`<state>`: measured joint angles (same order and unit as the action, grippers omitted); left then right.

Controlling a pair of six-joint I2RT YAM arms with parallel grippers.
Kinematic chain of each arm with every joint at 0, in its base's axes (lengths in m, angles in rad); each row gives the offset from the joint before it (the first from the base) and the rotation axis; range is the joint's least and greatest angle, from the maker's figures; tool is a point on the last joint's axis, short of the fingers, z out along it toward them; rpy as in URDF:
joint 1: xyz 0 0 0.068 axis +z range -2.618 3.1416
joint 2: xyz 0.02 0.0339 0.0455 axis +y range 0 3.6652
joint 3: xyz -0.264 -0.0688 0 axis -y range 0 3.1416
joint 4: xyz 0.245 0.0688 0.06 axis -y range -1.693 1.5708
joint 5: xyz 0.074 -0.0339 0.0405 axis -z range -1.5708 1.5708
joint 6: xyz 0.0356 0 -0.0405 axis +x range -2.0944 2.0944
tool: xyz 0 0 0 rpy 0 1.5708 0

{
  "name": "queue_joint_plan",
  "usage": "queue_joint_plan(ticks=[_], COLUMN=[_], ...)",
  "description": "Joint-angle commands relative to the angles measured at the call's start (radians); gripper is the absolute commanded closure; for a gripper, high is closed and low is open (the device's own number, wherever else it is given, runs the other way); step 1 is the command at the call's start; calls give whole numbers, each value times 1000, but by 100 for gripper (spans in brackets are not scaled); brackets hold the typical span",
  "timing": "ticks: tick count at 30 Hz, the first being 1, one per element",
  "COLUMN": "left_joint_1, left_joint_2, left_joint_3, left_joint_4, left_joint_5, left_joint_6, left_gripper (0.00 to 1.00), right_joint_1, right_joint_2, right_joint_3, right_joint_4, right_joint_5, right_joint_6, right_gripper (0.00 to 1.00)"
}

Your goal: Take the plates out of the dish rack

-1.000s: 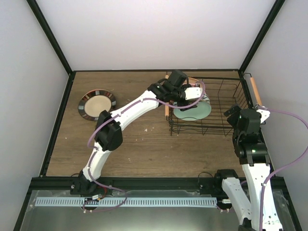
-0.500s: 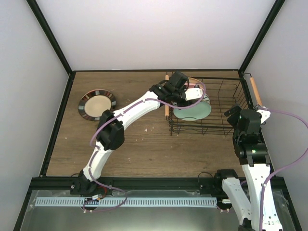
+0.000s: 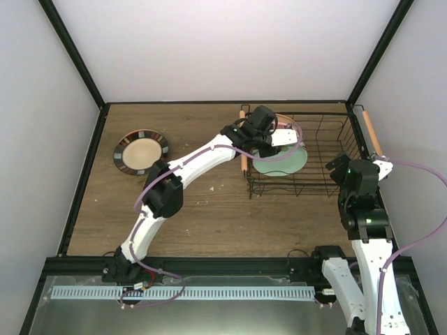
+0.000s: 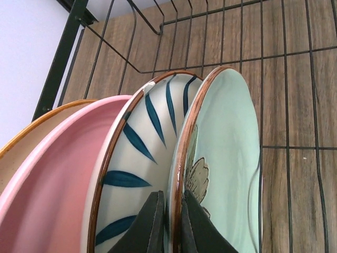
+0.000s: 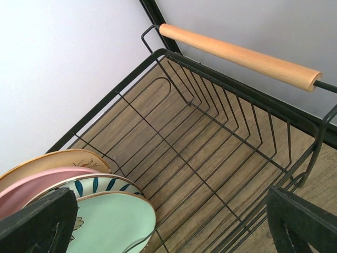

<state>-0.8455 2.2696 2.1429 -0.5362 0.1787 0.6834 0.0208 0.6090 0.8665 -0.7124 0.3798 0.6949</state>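
Observation:
The black wire dish rack (image 3: 328, 187) stands at the back right of the table. Several plates lean on edge in its left end: mint green (image 4: 231, 147), white with dark blue stripes (image 4: 142, 142), pink (image 4: 58, 179) and tan (image 4: 21, 153). My left gripper (image 4: 172, 221) reaches into the rack from the left. It is shut on the mint green plate's brown rim, one finger on each face. My right gripper (image 5: 168, 232) hovers over the rack's right end, open, with nothing between its fingers. A dark-rimmed striped plate (image 3: 142, 151) lies flat on the table at the far left.
The rack's wooden handles run along its left side (image 3: 242, 157) and right side (image 5: 239, 57). The right part of the rack holds no plates. Black frame posts and pale walls close in the table at the back and both sides.
The left jaws have closed from open onto the mint green plate's rim, and the left arm has shifted slightly right into the rack. The right arm has barely moved.

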Motion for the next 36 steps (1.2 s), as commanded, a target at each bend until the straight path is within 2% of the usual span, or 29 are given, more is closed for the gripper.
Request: queue_joint_plan(ticks=[1, 9, 17, 21, 30, 36], left_joint_1=[-33, -48, -72, -82, -90, -89], left_joint_2=[-45, -135, -228, -256, -326, -424], left_joint_3=[31, -7, -184, -214, -175, -263], left_joint_4=[6, 65, 173, 188, 217, 354], left_joint_5=[-71, -192, -274, -284, -266, -243], left_joint_6=[-36, 17, 106, 111, 78, 65], left_gripper=[96, 96, 96, 96, 96, 96], right_joint_1=[-4, -3, -4, -4, -4, -4], right_joint_2=[-12, -12, -8, -11, -25, -26], right_joint_3=[22, 6, -6, -8, -20, -27], right_joint_4=[-12, -5, 4, -2, -17, -16], right_joint_5=[31, 18, -2, -4, -9, -16], right_joint_6=[20, 32, 42, 47, 64, 73], right_gripper=[0, 0, 0, 0, 0, 0])
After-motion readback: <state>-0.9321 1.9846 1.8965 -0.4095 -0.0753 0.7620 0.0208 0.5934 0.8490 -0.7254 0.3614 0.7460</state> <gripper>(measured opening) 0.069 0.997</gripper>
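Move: The green plate is already in my left hand, pinched by its left rim; its middle hangs about 6 cm right, 2 cm back and 7 cm below. The plate stack where it belongs lies about 50 cm left, 8 cm ahead and 18 cm down. The striped plate stands about 5 cm beyond the green one, the pink one some 9 cm beyond it. From my right hand the green plate lies 12 cm ahead, 19 cm left and 16 cm below. Keeping the green plate pinched by its rim, I ease my left hand back first, barely rising, then lift faster, drawing it up and out of the rack away from the pink plate. I rise about 8 cm in all, while going back 3 to 4 cm and a little left, tipping the fingertips up some 15 degrees. ##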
